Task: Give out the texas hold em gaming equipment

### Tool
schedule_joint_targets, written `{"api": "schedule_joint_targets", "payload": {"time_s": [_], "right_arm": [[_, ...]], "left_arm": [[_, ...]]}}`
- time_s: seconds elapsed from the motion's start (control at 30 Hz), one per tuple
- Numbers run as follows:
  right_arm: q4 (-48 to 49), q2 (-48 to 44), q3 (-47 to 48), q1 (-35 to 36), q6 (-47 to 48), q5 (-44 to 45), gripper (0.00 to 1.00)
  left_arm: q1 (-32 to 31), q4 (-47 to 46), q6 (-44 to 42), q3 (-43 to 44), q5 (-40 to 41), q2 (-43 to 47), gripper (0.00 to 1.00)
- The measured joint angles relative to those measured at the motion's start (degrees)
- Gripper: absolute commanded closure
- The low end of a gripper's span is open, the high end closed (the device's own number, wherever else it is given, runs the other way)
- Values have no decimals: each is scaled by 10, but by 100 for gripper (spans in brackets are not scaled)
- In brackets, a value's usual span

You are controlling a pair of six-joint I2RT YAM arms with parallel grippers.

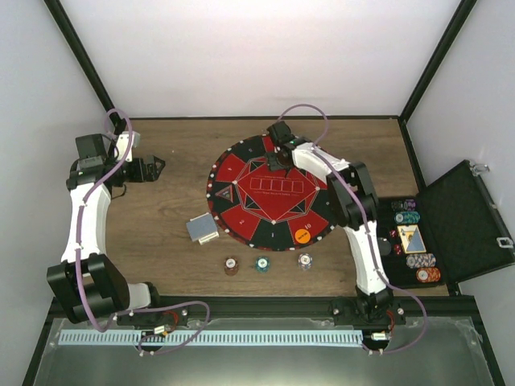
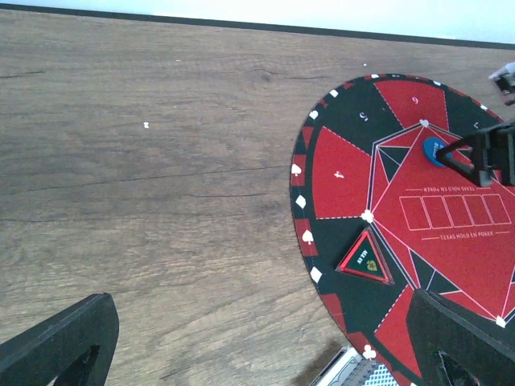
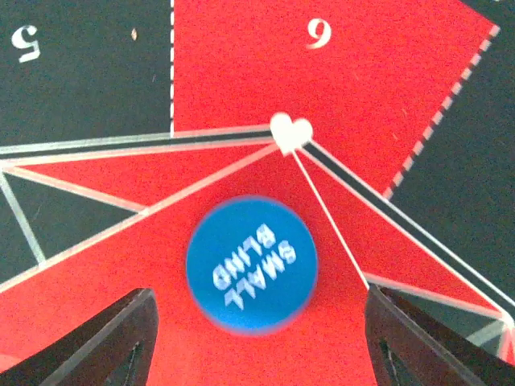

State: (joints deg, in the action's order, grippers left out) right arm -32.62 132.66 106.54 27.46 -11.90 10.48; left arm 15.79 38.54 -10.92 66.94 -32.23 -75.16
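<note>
A blue disc (image 3: 252,264) marked SMALL BLIND lies flat on the red part of the round mat (image 3: 362,72), near the heart below seat 6. My right gripper (image 3: 257,293) stands open over it, one finger on each side and neither touching it. From the left wrist the same blue disc (image 2: 434,150) shows under the right gripper (image 2: 483,157). My left gripper (image 1: 158,167) hangs open and empty over bare wood left of the mat (image 1: 241,173). A stack of cards (image 1: 202,229) lies at the mat's near-left rim. An orange disc (image 1: 302,236) sits on the mat's near edge.
Brown (image 1: 232,264), teal (image 1: 261,263) and white (image 1: 304,260) chips lie in a row on the wood in front of the mat. A triangular marker (image 2: 366,257) rests on the mat's left side. The open black case (image 1: 451,225) with more chips stands at the right.
</note>
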Motion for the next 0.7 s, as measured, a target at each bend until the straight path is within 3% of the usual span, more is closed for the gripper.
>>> {"api": "schedule_joint_targets", "payload": {"time_s": [0.1,0.23,0.7], "right_arm": [[1,-48,-45,0,1,-4,28],[18,-82,-85,0,-4,-16,38],[40,-28,-80,0,-16,-26,73]], "left_arm": [[0,0,0,-1,0,1,0],[0,0,0,-5,-1,5,0],[0,-1,2,-7,0,8,0]]}}
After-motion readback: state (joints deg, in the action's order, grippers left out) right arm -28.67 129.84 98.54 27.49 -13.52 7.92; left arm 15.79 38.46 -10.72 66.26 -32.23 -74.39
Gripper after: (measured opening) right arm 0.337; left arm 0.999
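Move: The small blind button lies flat on the mat just below the right hand, barely 1 cm ahead and about 3 cm down. The white heart mark is some 5 cm ahead and 1 cm right of the hand; the all-in triangle about 8 cm back and 12 cm left; the orange button some 18 cm back and 6 cm right. From the left hand the small blind button is roughly 17 cm ahead, 28 cm right and 22 cm below. Lift the right gripper back about 3 cm and up off the small blind button, narrowing the wide-open fingers as you go. Then sink some 4 cm behind the button, and finish by easing forward about 1.5 cm with the fingers still closing, bringing the tips against its near rim to nudge it towards the heart mark. ##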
